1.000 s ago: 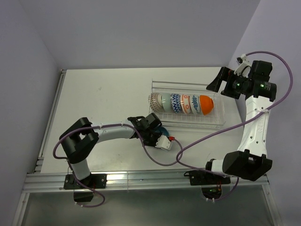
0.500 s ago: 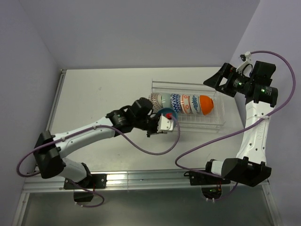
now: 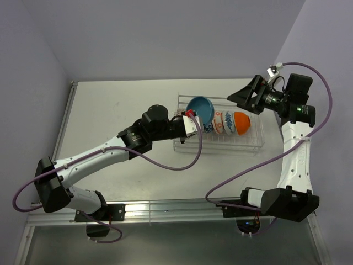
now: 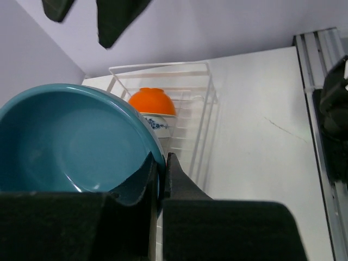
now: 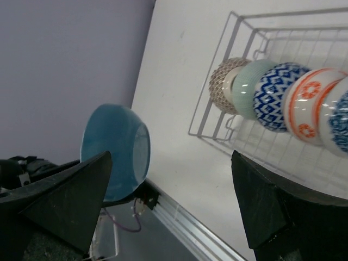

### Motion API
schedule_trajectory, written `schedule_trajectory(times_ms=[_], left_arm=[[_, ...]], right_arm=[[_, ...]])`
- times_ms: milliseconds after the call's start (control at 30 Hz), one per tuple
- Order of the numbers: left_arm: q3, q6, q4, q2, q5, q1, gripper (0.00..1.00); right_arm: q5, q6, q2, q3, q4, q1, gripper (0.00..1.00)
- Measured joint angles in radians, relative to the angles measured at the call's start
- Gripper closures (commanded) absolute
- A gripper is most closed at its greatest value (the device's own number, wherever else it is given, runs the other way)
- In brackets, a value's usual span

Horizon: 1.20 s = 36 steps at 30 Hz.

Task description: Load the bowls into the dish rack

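My left gripper [image 3: 191, 118] is shut on the rim of a teal blue bowl [image 3: 200, 107], holding it tilted in the air over the left end of the dish rack [image 3: 255, 145]. In the left wrist view the pads pinch the teal bowl's [image 4: 70, 141] edge, with an orange bowl [image 4: 152, 101] and a blue-white one [image 4: 159, 125] behind it in the rack [image 4: 209, 97]. The right wrist view shows brown-patterned [image 5: 222, 81], pale green [image 5: 248, 81], blue-white [image 5: 277, 87] and orange-white [image 5: 312, 106] bowls standing on edge. My right gripper [image 3: 246, 97] hangs open and empty above the rack's far right end.
A purple cable [image 3: 187, 160] loops from the left arm over the table in front of the rack. Metal rails run along the table's left edge [image 3: 60, 138] and near edge [image 3: 165, 208]. Walls close in behind and on both sides.
The left arm stretched out and lifted the teal bowl from the table in front of the rack up over its left end. The right gripper swung slightly left.
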Motion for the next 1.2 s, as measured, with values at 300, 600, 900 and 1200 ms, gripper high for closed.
schedule_trajectory(times_ms=[300, 600, 900, 1200], left_arm=[[-0.035, -0.130, 0.159, 0.000, -0.051, 0.008, 1.00], [-0.031, -0.217, 0.242, 0.030, -0.069, 0.010, 1.00], [-0.030, -0.234, 0.233, 0.059, -0.068, 0.010, 1.00], [-0.015, -0.235, 0.233, 0.064, -0.066, 0.010, 1.00]], right_arm=[[-0.075, 0.096, -0.007, -0.048, 0.098, 0.135, 0.07], [-0.122, 0.126, -0.008, -0.071, 0.138, 0.190, 0.08], [-0.146, 0.121, -0.008, -0.075, 0.139, 0.240, 0.12], [-0.149, 0.117, -0.007, -0.116, 0.148, 0.278, 0.27]])
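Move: The left hand still pinches the rim of the blue bowl, whose middle lies about 5 cm ahead of that hand and 2 cm above it; the right gripper, towards which it carries the bowl, is roughly 9 cm ahead, 15 cm right and 5 cm up. From the right hand the blue bowl is some 15 cm left, 4 cm back and 3 cm below. In the rack about 28 cm under the right hand, the orange bowl sits 2 cm ahead and 4 cm right, and the blue-flowered bowl 2 cm ahead and 1 cm left. The right hand sweeps about 9 cm left and some 4 cm back to the blue bowl, quickly at first and then easing, turning about 20 degrees counter-clockwise until its open fingers straddle the free part of the rim and begin to close; contact can't be made out. The left hand keeps its pinch and brings the bowl forward and right a couple of centimetres, rising about 3 cm and sinking part of the way back while its fingertips tip up roughly 10 degrees. ##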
